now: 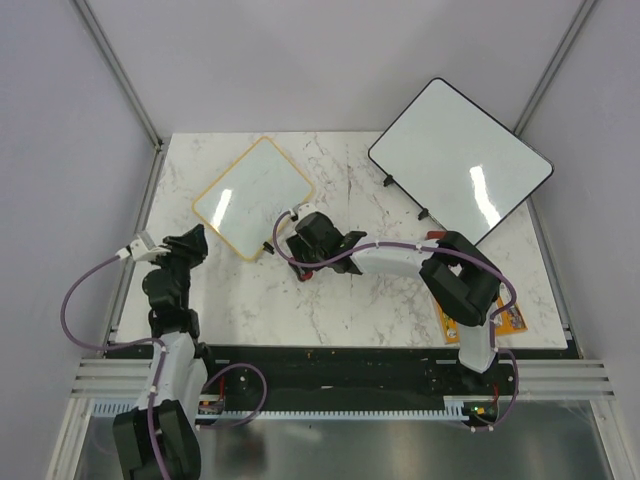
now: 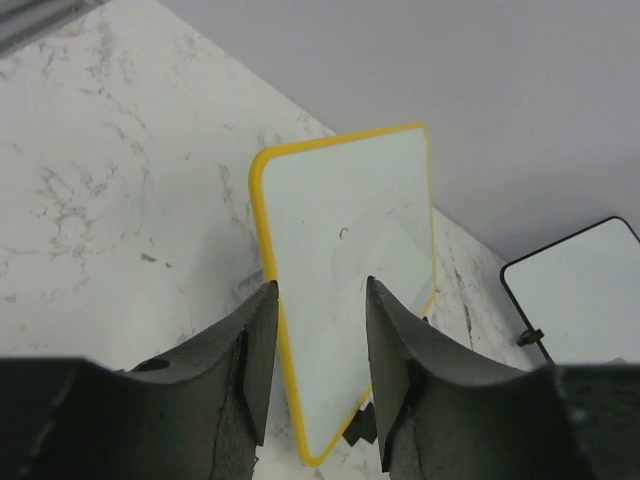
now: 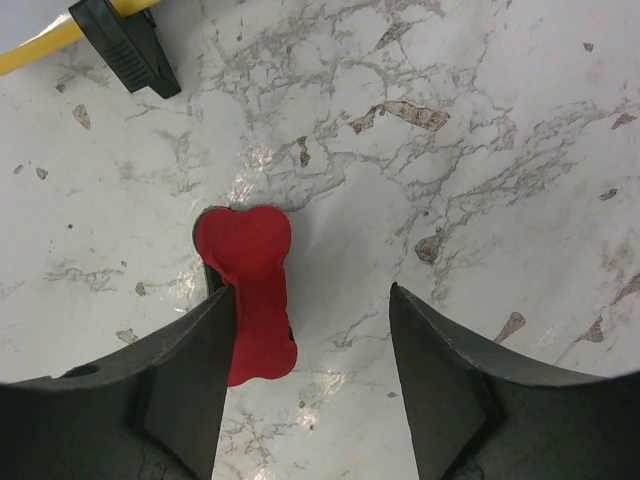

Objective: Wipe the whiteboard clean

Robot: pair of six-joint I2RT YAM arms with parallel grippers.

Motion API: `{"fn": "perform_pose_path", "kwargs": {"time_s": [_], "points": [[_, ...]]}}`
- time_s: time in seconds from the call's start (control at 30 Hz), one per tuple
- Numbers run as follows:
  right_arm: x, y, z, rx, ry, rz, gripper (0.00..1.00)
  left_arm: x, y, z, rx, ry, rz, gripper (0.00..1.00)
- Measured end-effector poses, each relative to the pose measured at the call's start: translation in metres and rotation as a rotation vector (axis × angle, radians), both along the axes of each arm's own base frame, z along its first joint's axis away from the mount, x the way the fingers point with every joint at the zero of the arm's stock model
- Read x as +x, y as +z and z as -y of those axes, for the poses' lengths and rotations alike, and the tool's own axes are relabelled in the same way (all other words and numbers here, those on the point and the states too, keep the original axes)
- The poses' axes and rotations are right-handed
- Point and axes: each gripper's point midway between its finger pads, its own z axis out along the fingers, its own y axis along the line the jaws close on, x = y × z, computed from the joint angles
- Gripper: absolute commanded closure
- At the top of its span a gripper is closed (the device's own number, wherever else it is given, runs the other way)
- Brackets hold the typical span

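The small yellow-framed whiteboard (image 1: pixel 253 195) lies flat at the back left of the marble table, a black clip (image 1: pixel 268 246) on its near corner. In the left wrist view the whiteboard (image 2: pixel 345 260) shows one tiny pen mark. My left gripper (image 2: pixel 321 283) is open and empty, hovering just short of its near-left edge (image 1: pixel 195 240). My right gripper (image 3: pixel 312 290) is open just beyond the clip (image 3: pixel 125 45), over bare marble (image 1: pixel 303 255). A red bone-shaped eraser (image 3: pixel 250 290) lies between its jaws, against the left finger, not clamped.
A larger black-framed whiteboard (image 1: pixel 460 160) sits tilted at the back right, overhanging the table edge, with two black clips on its near side. An orange packet (image 1: pixel 510 320) lies under the right arm near the front right corner.
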Motion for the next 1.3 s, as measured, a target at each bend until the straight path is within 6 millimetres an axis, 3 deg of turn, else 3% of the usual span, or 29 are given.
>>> {"fn": "perform_pose_path", "kwargs": {"time_s": [0.1,0.2,0.27,0.4,0.5,0.77,1.07,1.3], "points": [[-0.001,-0.001,0.001,0.004,0.000,-0.003,0.31,0.001,-0.022,0.010,-0.004,-0.048,-0.082,0.80],[-0.003,-0.002,0.001,0.007,0.000,-0.006,0.31,0.001,-0.036,0.039,0.016,-0.168,-0.133,0.94],[-0.003,-0.002,0.001,0.009,-0.001,-0.006,0.31,0.000,-0.040,0.070,0.053,-0.277,-0.157,0.98],[-0.003,-0.003,0.000,0.015,0.000,-0.007,0.31,-0.003,-0.038,0.131,0.133,-0.482,-0.178,0.98],[-0.005,-0.006,0.002,0.015,-0.002,-0.014,0.31,-0.002,-0.048,0.157,0.159,-0.562,-0.226,0.98],[-0.008,-0.008,0.000,0.027,0.001,-0.028,0.30,-0.003,-0.120,0.183,0.165,-0.642,-0.472,0.98],[-0.011,-0.008,-0.001,0.030,0.006,-0.030,0.30,-0.002,-0.119,0.233,0.198,-0.757,-0.457,0.98],[-0.012,-0.008,0.004,0.011,-0.002,-0.029,0.30,-0.001,-0.148,0.243,0.202,-0.757,-0.546,0.98]]}}
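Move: Some 25 cm to the right of the left hand, about 2 cm nearer the base and 17 cm lower, lies the red-and-black eraser. The small whiteboard's middle is roughly 19 cm ahead of that hand, 10 cm right and 18 cm below; its near black clip is about 4 cm ahead, 15 cm right and equally low. From the open right hand, the eraser lies about 3 cm left, level fore and aft, some 2 cm below. Swinging some 24 cm to the right in front of the small whiteboard, the left hand sinks about 15 cm in steps, shutting its half-open fingers early on the way. The wrist turns clockwise some 40 degrees and tips down about 30, bringing the closed tips onto the eraser's far end. The right hand stays open beside the eraser, easing back about a centimetre. ##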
